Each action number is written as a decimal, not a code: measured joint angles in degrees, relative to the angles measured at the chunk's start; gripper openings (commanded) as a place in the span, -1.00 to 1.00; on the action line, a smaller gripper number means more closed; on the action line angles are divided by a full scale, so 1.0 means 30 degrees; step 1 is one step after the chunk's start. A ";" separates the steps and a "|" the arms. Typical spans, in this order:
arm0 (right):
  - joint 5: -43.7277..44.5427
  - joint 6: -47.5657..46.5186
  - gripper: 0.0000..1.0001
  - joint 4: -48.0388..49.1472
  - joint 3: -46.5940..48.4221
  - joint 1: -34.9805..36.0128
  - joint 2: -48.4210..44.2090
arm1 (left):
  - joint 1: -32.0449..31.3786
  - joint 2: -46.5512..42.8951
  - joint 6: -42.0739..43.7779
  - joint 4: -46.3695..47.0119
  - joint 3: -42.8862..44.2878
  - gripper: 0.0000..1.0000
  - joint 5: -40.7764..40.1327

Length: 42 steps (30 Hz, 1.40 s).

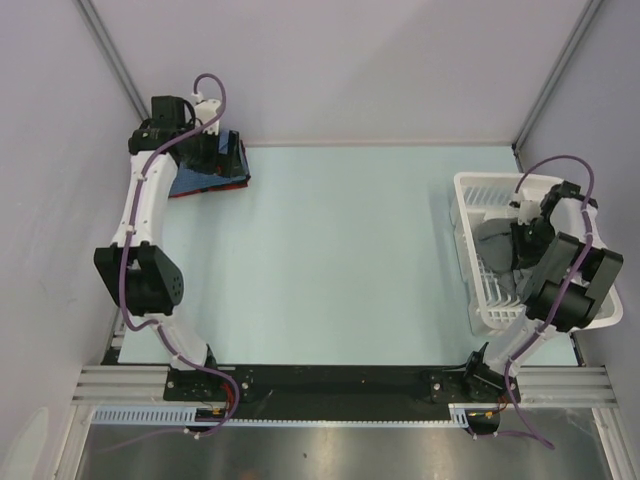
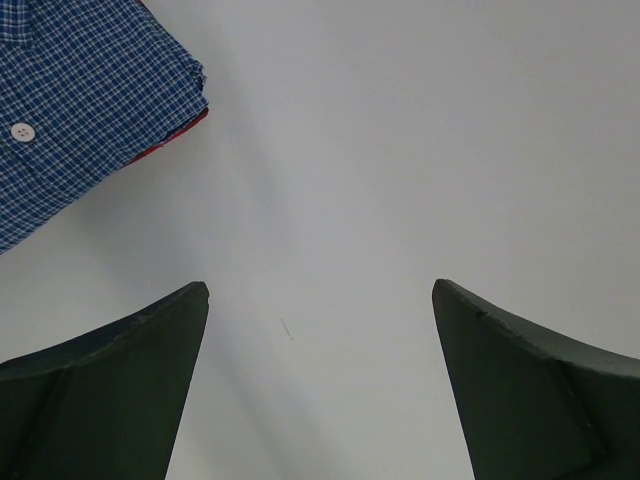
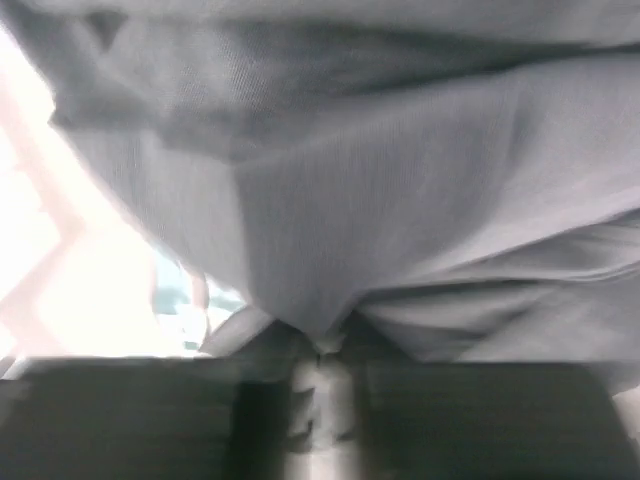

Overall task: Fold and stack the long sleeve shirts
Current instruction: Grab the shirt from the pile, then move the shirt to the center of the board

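Observation:
A folded blue checked shirt lies at the table's far left on a dark red shirt, whose edge peeks out below. In the left wrist view the blue shirt fills the top left corner with a red sliver under it. My left gripper hangs open over bare table beside this stack, holding nothing. The plain grey shirt lies crumpled in the white basket. My right gripper reaches into the basket. Its fingers pinch a fold of grey shirt that bunches to a point at the right gripper.
The white slatted basket stands at the right edge of the pale table. Grey walls close in the back and both sides. The arms' bases sit on a black rail at the near edge.

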 measured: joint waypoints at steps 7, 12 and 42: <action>-0.3053 0.0233 -1.00 -0.2834 0.6222 -0.1880 -0.0976 | 0.0976 -0.0117 -0.0998 -0.0015 0.0015 0.98 0.1588; -0.6455 0.2703 -1.00 -0.1858 1.2189 -0.1945 -0.3563 | 0.1596 -0.0925 -0.0954 -0.0015 0.0015 0.99 0.1537; -0.0641 1.0054 -1.00 2.0451 2.3700 2.2433 0.0852 | 0.7970 -0.4561 -0.2215 0.0991 -0.3534 0.99 0.4838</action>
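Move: The right hand's fingers are half shut on the grey shirt in the white bin; the bunched shirt's middle lies about 5 cm to the left, level fore and aft and some 2 cm below. The bin's middle is roughly 3 cm to the hand's right, 1 cm ahead; the bare table middle lies about 40 cm left, level ahead, 6 cm lower. From the left hand the grey shirt is some 57 cm right, 17 cm back and 19 cm lower, the folded blue stack about 11 cm left, 8 cm ahead and 23 cm below. Fast and steeply upward, the right hand finishes pinching the grey shirt and hauls it out of the bin, nearly 70 cm up, sweeping about 43 cm left over the table once clear, its wrist swinging well over 90 degrees from fingers down to fingers up. The open, empty left hand gives way about 12 cm left, slightly back and up, turning counter-clockwise. ##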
